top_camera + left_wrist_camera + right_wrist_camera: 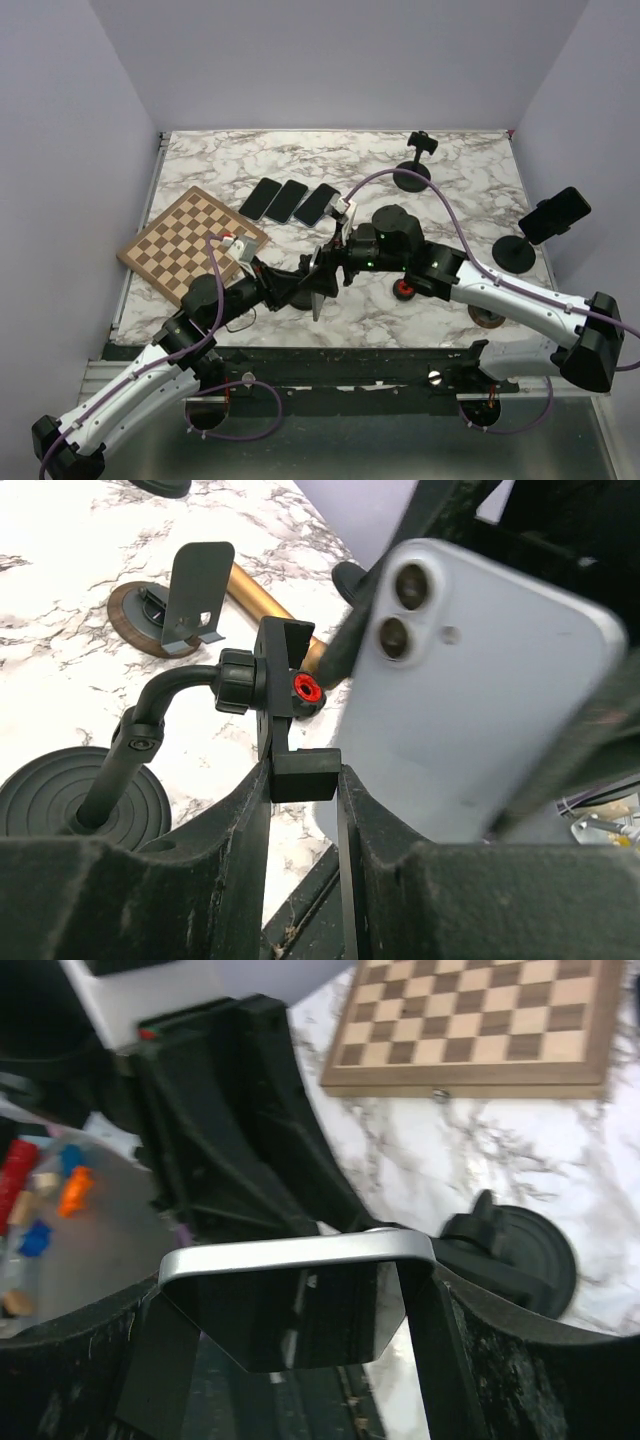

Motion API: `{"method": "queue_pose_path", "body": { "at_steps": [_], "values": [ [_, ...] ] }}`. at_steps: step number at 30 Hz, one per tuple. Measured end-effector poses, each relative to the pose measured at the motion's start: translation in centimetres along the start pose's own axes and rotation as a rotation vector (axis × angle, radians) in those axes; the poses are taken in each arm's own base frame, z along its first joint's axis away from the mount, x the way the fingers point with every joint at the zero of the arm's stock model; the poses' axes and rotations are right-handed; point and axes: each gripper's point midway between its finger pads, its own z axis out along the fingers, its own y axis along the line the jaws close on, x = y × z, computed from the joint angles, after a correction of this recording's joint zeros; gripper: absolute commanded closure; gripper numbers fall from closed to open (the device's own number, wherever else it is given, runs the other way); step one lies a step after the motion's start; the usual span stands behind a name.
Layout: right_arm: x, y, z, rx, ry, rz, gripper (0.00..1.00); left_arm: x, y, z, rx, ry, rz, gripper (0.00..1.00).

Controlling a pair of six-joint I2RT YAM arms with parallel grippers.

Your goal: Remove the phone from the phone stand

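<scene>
The phone [470, 700] has a pale blue back with two lenses, a silver rim and a black screen [280, 1320]. My right gripper [290, 1305] is shut on its two sides and holds it in the air, near the table's front middle [328, 268]. The black phone stand [130, 750] has a round base, a bent arm and a clamp. My left gripper [305, 780] is shut on the clamp's lower jaw. The phone is just right of the clamp and apart from it. In the top view my left gripper [303, 285] meets the right one.
Three dark phones [290, 200] lie at the back left beside a chessboard [190, 245]. A stand holding a phone [553, 216] is at the right, and an empty stand [420, 150] at the back. A gold rod and a stand with a metal plate [200, 590] are near.
</scene>
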Motion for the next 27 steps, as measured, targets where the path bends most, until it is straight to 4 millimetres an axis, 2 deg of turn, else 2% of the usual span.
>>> {"method": "queue_pose_path", "body": {
  "at_steps": [3,6,8,10,14,17,21,22,23,25,27],
  "values": [
    [-1.0,2.2,-0.9,-0.084,-0.025,0.063,0.99,0.0,0.0,-0.2,-0.001,-0.002,0.007,1.00],
    [-3.0,3.8,-2.4,-0.118,-0.085,0.120,0.99,0.0,0.0,-0.2,0.000,0.000,0.018,1.00],
    [-4.4,4.0,-3.2,-0.083,-0.128,0.152,0.99,0.1,0.0,-0.3,0.001,0.002,0.025,1.00],
    [-6.3,3.2,-4.2,0.002,-0.190,0.184,0.99,0.1,0.1,-0.3,0.001,0.003,0.032,1.00],
    [-10.1,-0.7,-6.6,0.280,-0.334,0.246,0.99,0.1,0.2,-0.8,-0.009,0.004,0.049,1.00],
    [-11.7,-4.4,-8.2,0.487,-0.391,0.284,0.99,-0.1,0.3,-1.1,-0.022,-0.001,0.054,1.00],
    [-13.4,-9.1,-9.3,0.686,-0.425,0.319,0.99,-0.2,0.4,-1.4,-0.028,-0.010,0.057,1.00],
    [-13.3,-11.6,-9.1,0.755,-0.413,0.333,0.99,-0.2,0.4,-1.4,-0.028,-0.010,0.057,0.97],
    [-13.2,-13.2,-9.1,0.803,-0.399,0.342,0.99,-0.2,0.4,-1.4,-0.028,-0.009,0.057,0.90],
    [-13.2,-16.4,-8.5,0.883,-0.364,0.363,0.99,-0.1,0.4,-1.4,-0.031,-0.006,0.056,0.66],
    [-13.2,-19.6,-7.6,0.949,-0.326,0.387,0.99,-0.2,0.5,-1.4,-0.042,0.002,0.054,0.48]
  ]
}}
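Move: The phone is already clear of the stand and gripped in the right hand. It goes to the free spot just right of the third phone laid out, about 26 cm ahead, 8 cm right and 21 cm below. That third phone lies roughly 27 cm straight ahead; the brown-based stand is some 16 cm ahead and 14 cm right. The black stand's head is about 6 cm ahead, slightly lower. From the left hand, the free spot is about 27 cm ahead and 11 cm right. Lift the right hand with the phone about 11 cm, first drawing back a little from the stand head, then swing it forward and to the right towards the free spot, some 21 cm farther out by the end. Turn it about 60 degrees clockwise on the way and start sinking at the last. Keep the phone gripped, and keep the left fingers pinched on the stand, nearly still. ##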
